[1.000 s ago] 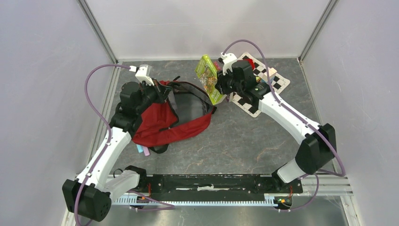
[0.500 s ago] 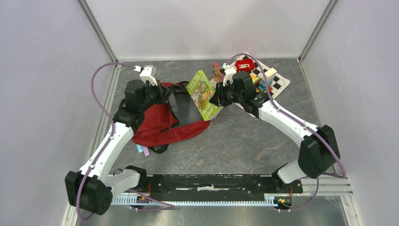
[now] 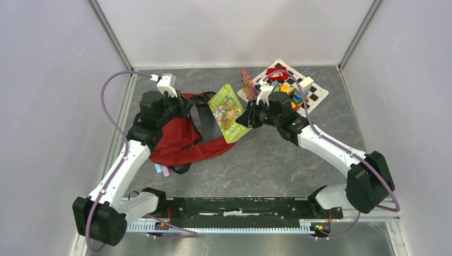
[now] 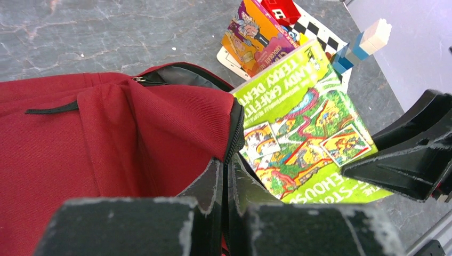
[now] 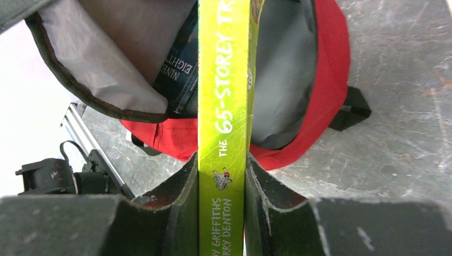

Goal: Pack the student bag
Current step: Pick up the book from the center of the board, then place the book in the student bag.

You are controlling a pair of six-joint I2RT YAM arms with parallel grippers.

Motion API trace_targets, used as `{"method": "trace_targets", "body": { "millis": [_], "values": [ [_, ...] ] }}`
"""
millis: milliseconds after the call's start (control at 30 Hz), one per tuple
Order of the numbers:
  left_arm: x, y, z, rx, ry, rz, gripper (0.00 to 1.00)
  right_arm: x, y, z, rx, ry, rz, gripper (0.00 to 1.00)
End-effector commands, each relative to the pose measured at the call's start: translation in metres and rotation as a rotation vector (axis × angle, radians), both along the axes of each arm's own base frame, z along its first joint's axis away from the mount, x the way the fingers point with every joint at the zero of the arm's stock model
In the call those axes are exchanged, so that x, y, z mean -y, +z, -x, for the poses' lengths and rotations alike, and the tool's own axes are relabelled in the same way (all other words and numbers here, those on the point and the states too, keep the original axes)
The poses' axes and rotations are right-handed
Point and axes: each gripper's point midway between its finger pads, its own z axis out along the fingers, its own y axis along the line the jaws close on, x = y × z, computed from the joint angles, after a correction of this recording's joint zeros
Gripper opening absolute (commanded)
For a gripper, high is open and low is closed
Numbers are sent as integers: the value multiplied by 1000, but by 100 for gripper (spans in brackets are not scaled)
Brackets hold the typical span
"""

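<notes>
The student bag (image 3: 178,141), dark red with a grey lining, lies open at the left of the table. My left gripper (image 3: 184,106) is shut on its black zipper edge (image 4: 234,128) and holds the opening up; the wrist view shows the jaws (image 4: 228,162) pinching that rim. My right gripper (image 3: 246,118) is shut on the spine of a lime-green book (image 3: 228,112), tilted with its far end over the bag's mouth. In the right wrist view the book (image 5: 224,80) points into the grey interior (image 5: 288,69), where a dark book (image 5: 178,69) lies.
A checkered mat (image 3: 315,95) at the back right carries toy blocks, a red toy (image 3: 277,73) and an upright orange-purple book (image 3: 246,81). Pink and blue items (image 3: 161,170) stick out under the bag's near edge. Walls close in on three sides.
My right arm has swung the green book down and to the left, from upright near the mat to a slant over the bag's opening. The left gripper still holds the bag's rim.
</notes>
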Motion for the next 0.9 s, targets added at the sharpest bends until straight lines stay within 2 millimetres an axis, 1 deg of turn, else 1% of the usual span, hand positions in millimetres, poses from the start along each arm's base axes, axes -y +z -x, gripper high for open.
{"method": "trace_targets", "body": {
  "millis": [0,100,167,300,467,533,767,867],
  "values": [
    [-13,37,6,132,39,-39,2,-28,41,14,92,79,-134,0],
    [-32,32,12,136,114,-94,2,-45,44,22,99,120,-153,0],
    [-41,31,16,145,145,-127,2,-56,45,23,96,142,-150,0],
    [-45,32,22,179,128,-177,2,-73,40,19,89,145,-149,0],
    [-45,28,22,183,131,-171,2,-80,23,-5,72,63,-128,0],
    [-42,29,22,186,121,-161,2,-85,24,-11,76,47,-152,0],
    [-47,24,25,199,122,-206,2,-108,40,-34,60,-3,-313,0],
    [-45,21,26,199,110,-204,2,-120,46,-44,45,-7,-372,0]
  ]
}}
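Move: The right hand, still gripping the green book, has the red bag's open mouth about 11 cm to its left, 2 cm ahead and some 12 cm below. The last standing book, a pink one, is roughly 14 cm ahead and 4 cm to its right; the chessboard with blocks lies about 12 cm ahead and 21 cm right. The left hand, already pinching the bag's rim, has the mouth about 5 cm back, 7 cm to its right and 15 cm below. Leftward and down, the right arm carries the tightly held green book some 9 cm across and 5 cm lower towards the bag's mouth, first drawing back about 4 cm, then swinging forward again and tipping slightly down. Meanwhile the left hand keeps its pinch on the rim and draws it about 4 cm left and a little back, rising, then settling again. ##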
